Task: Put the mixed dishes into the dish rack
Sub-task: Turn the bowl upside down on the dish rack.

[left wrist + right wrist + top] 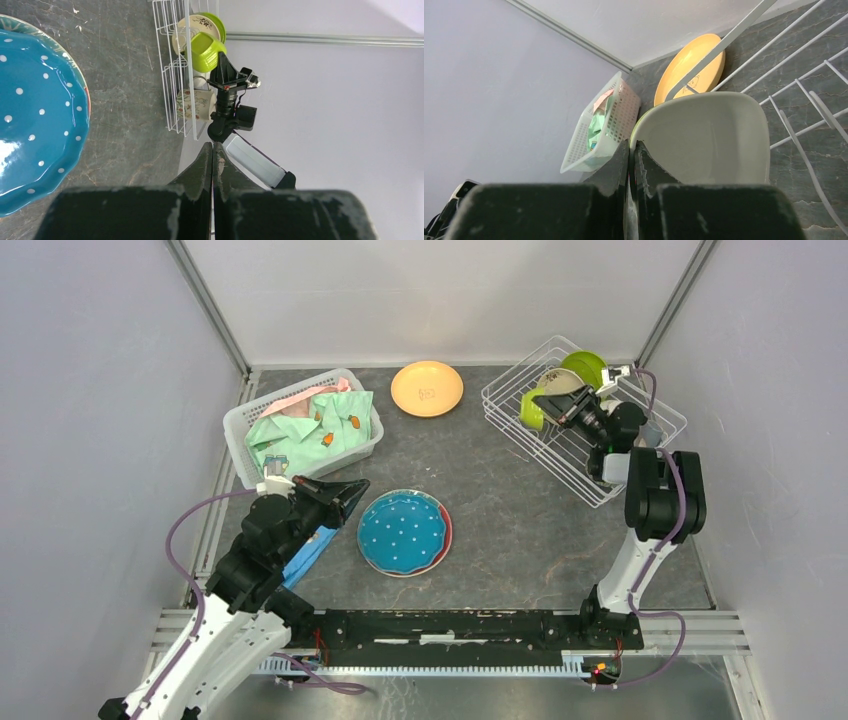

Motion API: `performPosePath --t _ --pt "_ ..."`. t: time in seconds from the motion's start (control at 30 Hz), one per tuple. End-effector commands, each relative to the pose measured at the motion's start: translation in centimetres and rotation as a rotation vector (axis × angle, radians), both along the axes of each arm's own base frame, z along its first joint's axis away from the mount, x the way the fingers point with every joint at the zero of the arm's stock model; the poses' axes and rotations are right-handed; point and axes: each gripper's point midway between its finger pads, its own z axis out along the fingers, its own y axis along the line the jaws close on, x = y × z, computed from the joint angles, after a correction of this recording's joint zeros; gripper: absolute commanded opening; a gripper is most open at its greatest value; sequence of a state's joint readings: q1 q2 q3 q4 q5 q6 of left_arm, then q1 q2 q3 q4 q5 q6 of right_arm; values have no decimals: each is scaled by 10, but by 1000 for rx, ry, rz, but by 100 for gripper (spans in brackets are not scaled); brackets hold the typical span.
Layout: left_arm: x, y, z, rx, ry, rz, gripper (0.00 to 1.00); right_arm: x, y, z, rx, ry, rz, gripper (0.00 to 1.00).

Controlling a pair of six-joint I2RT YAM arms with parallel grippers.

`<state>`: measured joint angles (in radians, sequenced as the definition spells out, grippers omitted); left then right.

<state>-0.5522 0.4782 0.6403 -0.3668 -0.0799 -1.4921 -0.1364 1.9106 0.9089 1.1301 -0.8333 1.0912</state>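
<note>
My right gripper (548,403) (630,145) is shut on the rim of a lime-green bowl (530,412) (709,135) with a pale inside, held over the left end of the white wire dish rack (640,410) (172,75). In the rack stand a lime-green plate (585,365), a cream flowered plate (558,378) (192,25) and a flowered mug (195,104). A blue white-dotted plate (403,530) (35,115) lies on a red plate (446,532) mid-table. An orange plate (427,388) (694,62) lies at the back. My left gripper (362,487) (212,146) is shut and empty, just left of the blue plate.
A white plastic basket (300,430) (604,130) of clothes stands at the back left. A folded blue cloth (310,550) lies under my left arm. Walls close the table on the left, back and right.
</note>
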Motion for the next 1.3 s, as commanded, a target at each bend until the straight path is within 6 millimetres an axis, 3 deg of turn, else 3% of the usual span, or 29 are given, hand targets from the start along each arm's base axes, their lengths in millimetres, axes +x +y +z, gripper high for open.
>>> performPosePath --t 0.0,0.13,0.33,0.57,0.7,0.77,0.9,0.97,1.27 --pt "4 2 3 -14 6 28 2 -4 -13 -1 -21 -14 -21 10" --pt "4 3 3 -15 5 31 2 -2 -28 -19 -60 40 -64 19" --pt "4 3 3 -15 3 32 2 -2 -49 -34 -98 96 -117 22" --pt "3 4 3 -17 1 32 2 6 -72 -54 -293 193 -192 31" --pt "3 4 4 -17 -1 35 2 5 -74 -61 -318 223 -196 39" --pt "4 4 3 -16 1 34 2 4 -76 -62 -327 231 -201 37" --pt "3 4 3 -17 1 32 2 3 -77 -64 -345 245 -203 20" --pt "3 4 4 -18 -1 32 2 0 -79 -66 -350 254 -205 16" --pt "2 3 4 -19 1 23 2 -14 -88 -85 -411 328 -232 40"
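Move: The right hand still holds the green bowl by its rim, tipped on edge; the bowl's middle is about 3 cm left, 2 cm back and 3 cm below. The patterned plate stands about 3 cm ahead and 4 cm right, the green plates some 7 cm ahead and 9 cm right, both slightly lower. From the left hand the bowl is roughly 23 cm ahead, 35 cm right and 10 cm below. The right fingers open partway as the hand backs about 10 cm right, sinking slightly and turning some 15 degrees clockwise. ##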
